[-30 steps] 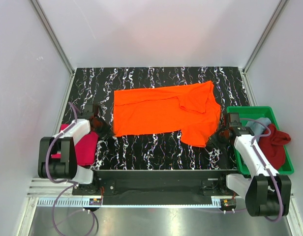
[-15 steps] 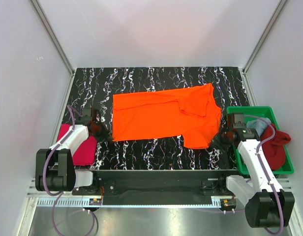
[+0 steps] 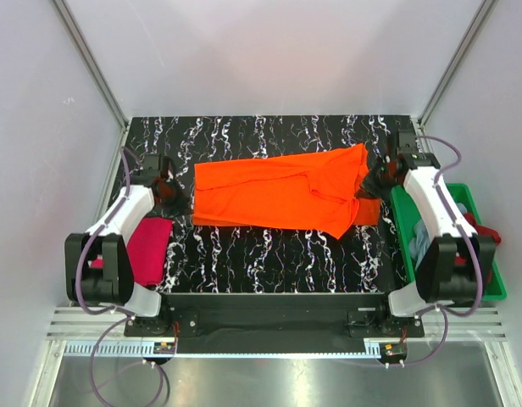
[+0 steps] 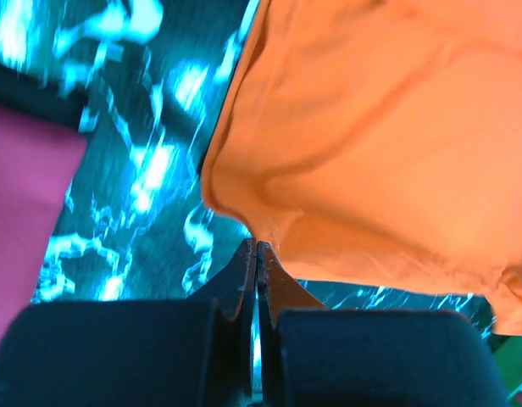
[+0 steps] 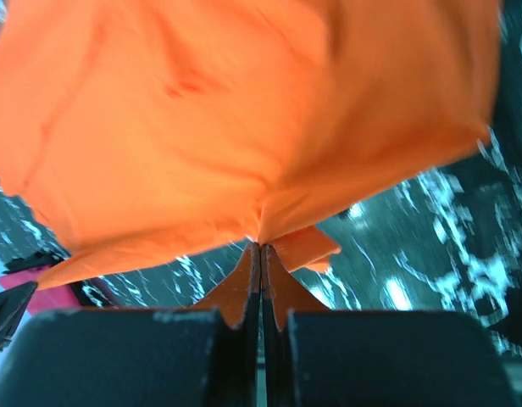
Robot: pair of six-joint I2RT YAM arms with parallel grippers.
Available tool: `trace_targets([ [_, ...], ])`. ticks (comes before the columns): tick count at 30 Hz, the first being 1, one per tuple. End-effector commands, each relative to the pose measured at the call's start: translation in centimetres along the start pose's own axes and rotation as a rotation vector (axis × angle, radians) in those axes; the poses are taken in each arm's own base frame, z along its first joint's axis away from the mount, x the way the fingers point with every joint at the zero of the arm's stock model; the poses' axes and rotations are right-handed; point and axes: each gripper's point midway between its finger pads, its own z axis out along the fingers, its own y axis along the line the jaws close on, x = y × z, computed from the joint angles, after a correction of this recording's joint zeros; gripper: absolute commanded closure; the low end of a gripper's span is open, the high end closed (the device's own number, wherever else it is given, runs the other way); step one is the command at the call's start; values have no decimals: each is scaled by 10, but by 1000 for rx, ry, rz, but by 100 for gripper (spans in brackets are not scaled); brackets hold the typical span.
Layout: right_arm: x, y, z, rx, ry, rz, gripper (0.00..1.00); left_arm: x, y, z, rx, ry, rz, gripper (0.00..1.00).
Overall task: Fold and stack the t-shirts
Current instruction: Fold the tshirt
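Note:
The bright orange t-shirt (image 3: 278,191) lies across the middle of the black marbled table, its near edge lifted. My left gripper (image 3: 178,197) is shut on its left edge; the left wrist view shows the cloth (image 4: 380,144) pinched at the tips (image 4: 258,248). My right gripper (image 3: 371,181) is shut on its right edge; the right wrist view shows the orange cloth (image 5: 244,110) pinched there (image 5: 261,244). The magenta-pink t-shirt (image 3: 147,252) lies folded at the left table edge. The dark red t-shirt (image 3: 485,236) and the light blue t-shirt (image 3: 419,240) lie in the green tray (image 3: 498,288).
The green plastic tray stands at the right table edge, partly under my right arm. White walls close in the table on the left, back and right. The marbled table top (image 3: 269,254) shows in front of the orange shirt.
Both grippers have moved toward the back of the table, carrying the orange shirt's near corners with them. The shirt now looks narrower front to back.

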Motion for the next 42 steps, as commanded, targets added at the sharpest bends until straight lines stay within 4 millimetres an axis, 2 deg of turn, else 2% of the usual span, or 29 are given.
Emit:
trace_targets([
  [1, -33, 31, -1, -77, -31, -69, 100, -20, -6, 11, -29, -5, 47, 100],
  [5, -64, 55, 13, -94, -30, -83, 100, -35, -14, 26, -37, 14, 39, 100],
  [11, -95, 79, 34, -108, -14, -76, 100, -60, -22, 39, -51, 6, 25, 100],
  [13, -105, 87, 33, -122, -23, -74, 100, -66, -25, 46, -49, 16, 11, 100],
  [14, -105, 85, 42, -111, -5, -68, 100, -69, -25, 48, -45, 20, 3, 100],
  [19, -119, 97, 49, -122, -11, -61, 100, -81, -29, 60, -49, 27, -19, 100],
  [20, -119, 94, 56, -112, 2, -56, 100, -83, -28, 60, -51, 25, -23, 100],
  [23, -124, 98, 58, -114, -3, -47, 100, -86, -30, 65, -50, 35, -23, 100],
  [24, -123, 100, 57, -120, -1, -47, 100, -93, -23, 66, -56, 32, -46, 100],
  [29, -125, 104, 48, -130, -11, -35, 100, -95, -15, 68, -57, 45, -69, 100],
  [33, -135, 86, 39, -96, -41, 0, 100, -92, -13, 68, -56, 56, -69, 100],
  [35, -136, 80, 45, -85, -36, 3, 100, -91, -14, 68, -50, 60, -69, 100],
  [38, -138, 86, 51, -109, -15, 7, 100, -92, -19, 72, -31, 76, -74, 100],
  [42, -136, 79, 42, -85, -32, 17, 100, -97, -21, 64, -27, 48, -67, 100],
])
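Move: Both shut grippers already pinch the orange t-shirt's near edge at its two ends. Its far-left corner lies some 19 cm ahead of the left hand, 2 cm right and 8 cm below. Its far-right corner is roughly 24 cm ahead of the right hand, 3 cm right, 14 cm below; the folded sleeve flap is about 10 cm ahead and 9 cm left. The red folded cloth lies 10 cm back and 19 cm left of the left hand. Forward together, both arms carry the pinched near edge over the shirt towards its far edge, the right fast and nearly level for about 16 cm, the left about 10 cm while sinking some 4 cm. As the advance ends they spread, the left easing a few centimetres left and the right slightly right, drawing the edge taut. Fingers stay shut. ##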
